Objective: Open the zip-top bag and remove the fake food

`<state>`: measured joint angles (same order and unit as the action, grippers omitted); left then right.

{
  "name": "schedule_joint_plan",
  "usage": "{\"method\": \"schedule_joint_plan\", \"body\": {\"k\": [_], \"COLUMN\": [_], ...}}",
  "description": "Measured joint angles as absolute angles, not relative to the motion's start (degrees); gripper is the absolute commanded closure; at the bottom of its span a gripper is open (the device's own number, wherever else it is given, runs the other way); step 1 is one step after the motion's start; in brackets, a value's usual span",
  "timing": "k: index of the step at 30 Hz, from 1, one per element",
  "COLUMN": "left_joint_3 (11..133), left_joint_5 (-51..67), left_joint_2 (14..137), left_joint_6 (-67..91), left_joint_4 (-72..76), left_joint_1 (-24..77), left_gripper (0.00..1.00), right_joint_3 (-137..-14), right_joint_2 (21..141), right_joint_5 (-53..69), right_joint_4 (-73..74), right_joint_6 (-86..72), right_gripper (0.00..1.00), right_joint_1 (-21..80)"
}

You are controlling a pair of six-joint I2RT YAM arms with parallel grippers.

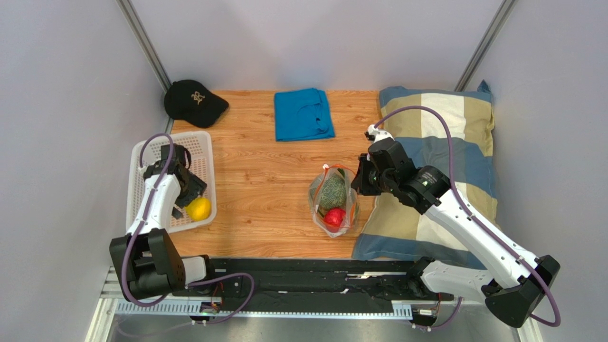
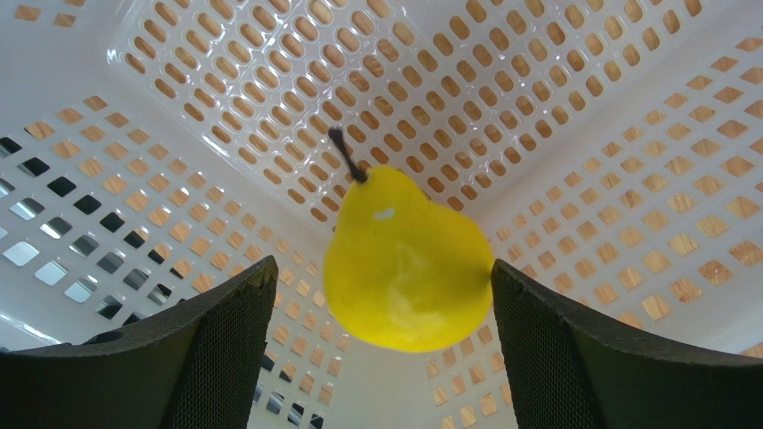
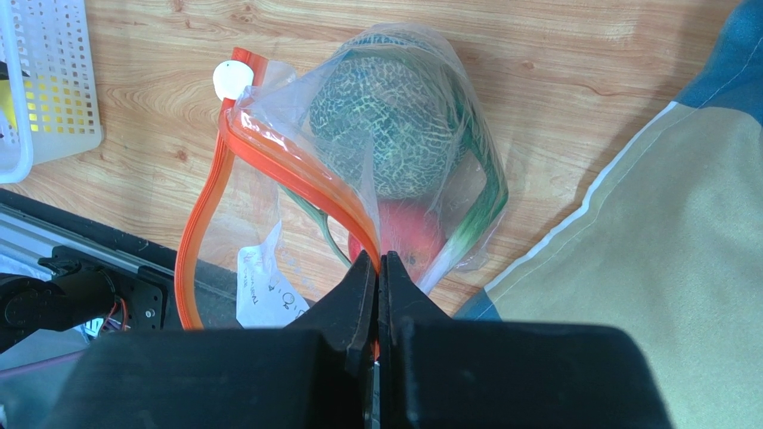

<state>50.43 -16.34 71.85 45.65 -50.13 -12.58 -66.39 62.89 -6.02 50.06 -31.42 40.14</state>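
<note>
The zip-top bag [image 1: 333, 201] lies on the wooden table with its mouth open. In the right wrist view its orange-red zip strip [image 3: 295, 174] forms a loop, and the white slider [image 3: 233, 79] sits at the strip's far end. Inside are the grey-green netted melon [image 3: 385, 125] and the red fruit [image 3: 407, 234]. My right gripper [image 3: 378, 259] is shut on the zip strip at the bag's right edge [image 1: 359, 178]. The yellow fruit [image 1: 199, 208] lies in the white basket [image 1: 153, 153]. My left gripper [image 2: 383, 268] is open just above it, with a finger on either side of the fruit [image 2: 407, 264].
A black cap [image 1: 194, 102] lies at the back left and a folded blue cloth [image 1: 304, 114] at the back middle. A striped pillow [image 1: 442, 135] fills the right side, under my right arm. The black base rail [image 1: 307, 274] runs along the near edge.
</note>
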Motion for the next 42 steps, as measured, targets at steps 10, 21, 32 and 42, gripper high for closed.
{"method": "schedule_joint_plan", "body": {"k": [10,21,32,42], "left_joint_3": [55.35,58.76,73.82,77.84], "left_joint_5": [-7.79,10.74,18.39,26.15], "left_joint_2": [61.69,57.04,77.43,87.9], "left_joint_6": [44.4,48.99,41.3,35.62], "left_joint_4": [-54.04,-40.32,-27.9,-25.8], "left_joint_1": [-0.75,29.56,47.88,49.87], "left_gripper": [0.2,0.48,0.66,0.74], "right_joint_3": [-66.72,-67.79,-68.12,-68.75], "right_joint_2": [63.46,65.28,65.28,65.25], "right_joint_5": [-5.85,-5.76,-5.85,-5.93], "right_joint_4": [50.06,49.3,48.99,49.04], "right_joint_6": [-31.42,-32.97,-35.11,-35.86], "right_gripper": [1.0,1.0,1.0,1.0], "right_joint_1": [40.05,40.03,40.03,40.03]}}
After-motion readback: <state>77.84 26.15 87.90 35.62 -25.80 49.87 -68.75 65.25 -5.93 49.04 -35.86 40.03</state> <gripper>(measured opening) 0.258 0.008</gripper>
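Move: Beside the yellow pear in the basket, which lies some 3 cm right and 1 cm back of the open left hand and 2 cm lower, that hand has the zip-top bag's open mouth about 45 cm to its right, 1 cm ahead and 11 cm up. Under the mouth, about 47 cm right, the melon lies 3 cm ahead and the pomegranate 5 cm back, 2 cm lower. From the right hand, pinching the orange rim, the mouth centre is 6 cm left, level fore and aft, 2 cm down. Leaving the pear, the left hand climbs out of the basket and swings about 45 cm right to the bag's mouth, peaking nearly 20 cm up, then sinking some 4 cm. On the way it turns clockwise roughly 90 degrees and tilts, its fingers narrowing from wide to about a quarter open. The right hand keeps its pinch on the rim, easing forward, left and up a centimetre or so each. ##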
